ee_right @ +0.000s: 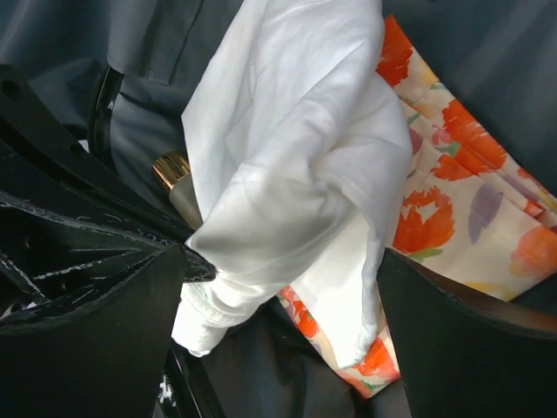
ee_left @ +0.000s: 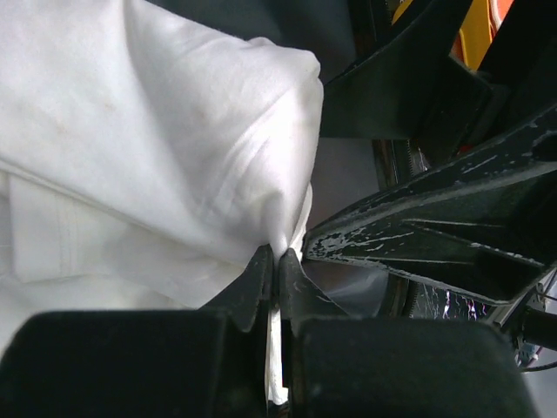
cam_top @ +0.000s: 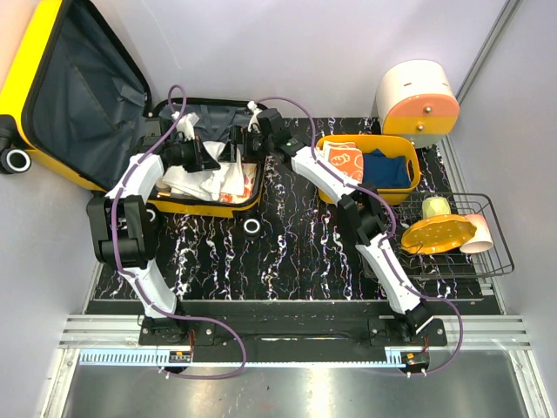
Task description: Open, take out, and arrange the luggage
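Observation:
The yellow luggage lies open: its lid [cam_top: 52, 78] with dark grey lining leans back at the far left, and its base [cam_top: 200, 207] holds clothes. My left gripper [cam_top: 207, 157] is inside the base and is shut on a fold of a white garment [ee_left: 157, 131], pinched at the tips [ee_left: 277, 254]. My right gripper [cam_top: 248, 139] is open over the base. Its fingers [ee_right: 470, 348] stand wide apart on either side of the hanging white garment [ee_right: 296, 174]. An orange floral cloth [ee_right: 452, 183] lies under it. A gold-capped bottle [ee_right: 172, 172] shows beside it.
A yellow plastic basket [cam_top: 370, 138] with an orange-printed cloth and a blue cloth stands right of the suitcase. A black wire rack [cam_top: 498, 252] at the right holds a yellow perforated disc [cam_top: 438, 233] and cups. A white-and-orange drawer box [cam_top: 416, 97] stands at the back right.

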Available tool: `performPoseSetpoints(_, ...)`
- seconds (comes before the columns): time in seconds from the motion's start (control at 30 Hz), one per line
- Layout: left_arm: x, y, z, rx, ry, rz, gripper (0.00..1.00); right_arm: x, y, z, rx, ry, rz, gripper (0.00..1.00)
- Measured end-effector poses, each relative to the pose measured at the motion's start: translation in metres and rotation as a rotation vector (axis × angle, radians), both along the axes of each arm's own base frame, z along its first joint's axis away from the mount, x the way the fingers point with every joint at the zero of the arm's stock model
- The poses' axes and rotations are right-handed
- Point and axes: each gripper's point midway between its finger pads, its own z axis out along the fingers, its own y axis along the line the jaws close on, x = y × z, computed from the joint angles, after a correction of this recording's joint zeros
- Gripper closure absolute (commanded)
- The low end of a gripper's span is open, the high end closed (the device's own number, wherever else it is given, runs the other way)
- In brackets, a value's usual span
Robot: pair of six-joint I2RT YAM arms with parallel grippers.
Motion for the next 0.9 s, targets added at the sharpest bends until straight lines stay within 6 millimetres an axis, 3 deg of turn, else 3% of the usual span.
performPoseSetpoints(0.27,-0.001,-0.001,-0.004,-0.012,-0.009,-0.010,1.00,-0.005,0.012,0.001,0.083,0.079,-0.002,0.00)
performPoseSetpoints(0.37,-0.002,-0.002,-0.007,-0.016,-0.012,-0.015,0.98,-0.004,0.014,0.000,0.099,0.097,-0.012,0.09)
performPoseSetpoints(0.43,-0.003,-0.005,-0.009,-0.018,-0.012,-0.021,0.96,-0.004,0.014,-0.004,0.099,0.111,-0.017,0.26)
performPoseSetpoints(0.47,-0.003,-0.007,-0.009,-0.018,-0.014,-0.025,0.91,-0.004,0.014,-0.007,0.095,0.118,-0.021,0.34)
performPoseSetpoints(0.53,-0.003,-0.012,-0.010,-0.015,-0.022,-0.038,0.78,-0.004,0.012,-0.015,0.081,0.135,-0.038,0.61)
performPoseSetpoints(0.57,-0.004,-0.016,-0.010,-0.012,-0.024,-0.048,0.68,-0.003,0.011,-0.018,0.072,0.138,-0.044,0.70)
performPoseSetpoints(0.6,-0.004,-0.018,-0.010,-0.009,-0.027,-0.057,0.46,-0.003,0.011,-0.020,0.066,0.138,-0.046,0.85)
performPoseSetpoints(0.67,-0.007,-0.022,-0.010,-0.006,-0.030,-0.076,0.34,-0.001,0.008,-0.023,0.047,0.134,-0.060,0.98)
performPoseSetpoints(0.7,-0.010,-0.023,-0.010,-0.005,-0.025,-0.087,0.12,-0.001,0.007,-0.026,0.034,0.129,-0.067,1.00)
performPoseSetpoints(0.77,-0.015,-0.017,-0.009,0.002,-0.016,-0.094,0.01,0.001,0.004,-0.029,0.005,0.113,-0.076,1.00)
performPoseSetpoints(0.9,-0.019,0.027,0.006,0.048,-0.034,-0.022,0.01,0.006,-0.003,-0.029,-0.069,0.026,-0.067,1.00)
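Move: The raised end of the white garment is already pinched in my left fingers. It stands between my open right fingers, its next grip spot about 3 cm below the right hand and 1 cm ahead and to the left. From my left hand the right gripper is some 3 cm ahead, 4 cm right and level. The flowered cloth lies roughly 8 cm below the right hand, 4 cm back and 3 cm right; the suitcase's right rim is 8 cm right, level fore and aft, 5 cm lower. I take the white garment over from my left hand: my right hand nudges left, then sinks about 3 cm into the cloth, shutting its fingers to pinch it. As they close, my left hand, having eased slightly down and right, opens wide, draws back a little and swings left about 5 cm, away from the right gripper. ##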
